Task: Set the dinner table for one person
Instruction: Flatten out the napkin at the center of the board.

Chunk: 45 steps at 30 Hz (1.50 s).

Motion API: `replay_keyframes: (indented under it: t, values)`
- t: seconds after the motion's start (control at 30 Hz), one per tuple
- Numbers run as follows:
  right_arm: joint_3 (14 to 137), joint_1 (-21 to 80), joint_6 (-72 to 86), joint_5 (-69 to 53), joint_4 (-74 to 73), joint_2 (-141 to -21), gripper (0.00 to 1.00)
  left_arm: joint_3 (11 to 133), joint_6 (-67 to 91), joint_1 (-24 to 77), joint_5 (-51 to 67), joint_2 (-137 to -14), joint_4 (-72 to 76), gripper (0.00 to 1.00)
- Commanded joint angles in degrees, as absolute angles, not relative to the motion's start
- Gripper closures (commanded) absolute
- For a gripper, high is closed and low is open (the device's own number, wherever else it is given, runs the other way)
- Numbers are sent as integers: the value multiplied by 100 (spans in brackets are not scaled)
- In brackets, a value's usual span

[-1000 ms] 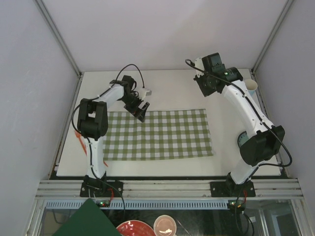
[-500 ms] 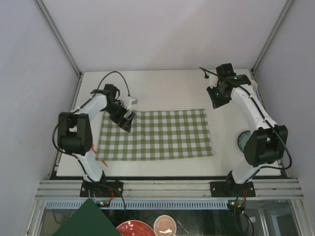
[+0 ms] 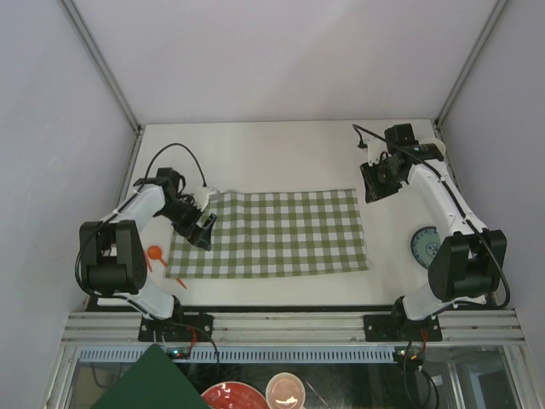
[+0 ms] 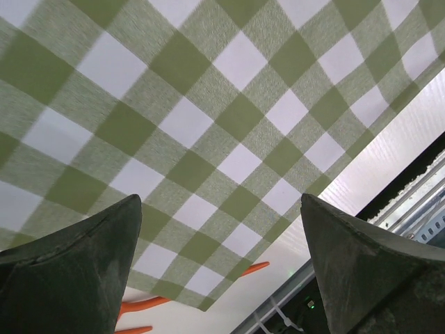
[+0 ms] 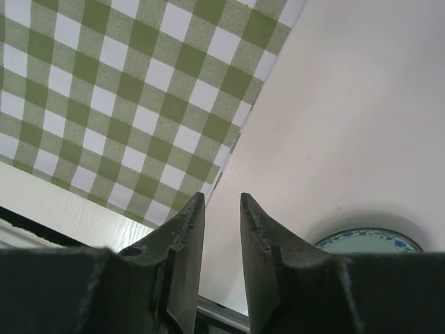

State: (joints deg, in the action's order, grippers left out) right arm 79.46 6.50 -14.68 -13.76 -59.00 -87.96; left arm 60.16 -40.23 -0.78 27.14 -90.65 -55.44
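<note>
The dinner table carries a green-and-white checked cloth spread flat at its middle. My left gripper hangs low over the cloth's left edge. In the left wrist view the left gripper is open wide over the cloth, with nothing between its fingers. My right gripper hovers just off the cloth's far right corner. In the right wrist view the right gripper shows a narrow gap between its fingers and holds nothing, above bare tabletop.
A blue-rimmed plate lies near the right edge, partly hidden by the right arm, and shows as the plate in the right wrist view. Orange utensils lie left of the cloth's near corner. A red bowl sits below the table's front rail.
The left arm swung nearer and to the left along the cloth's left edge, uncovering the orange utensils. The right arm moved right and nearer, and its jaws parted slightly.
</note>
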Motion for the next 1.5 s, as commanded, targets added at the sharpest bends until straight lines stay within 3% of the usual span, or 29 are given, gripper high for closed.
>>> replay_keyframes:
  t: [0.0, 1.03, 1.47]
  values:
    - [7975, 624, -1601, -1649, -5676, -8711, 73, 5587, -3988, -103, 2681, -8807, -5158, 0]
    - [7885, 715, -1651, -1756, -5643, -8628, 73, 5643, -3553, -1764, 2760, -9329, -4564, 0]
    - [7832, 799, -1651, -1627, -5616, -8645, 73, 5595, -3447, -1802, 2624, -9337, -4422, 0]
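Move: The napkin's left edge lies about 8 cm to the left of the open left hand, level with it and some 3 cm below. The orange spoon's middle is about 10 cm left and 9 cm back; the fork about 17 cm left and 4 cm back. From the right hand that edge is roughly 59 cm left, 7 cm back and 13 cm below. The left hand, still open, goes 8 cm left towards the napkin's left edge, sinking 3 cm, turning 20° counter-clockwise. ##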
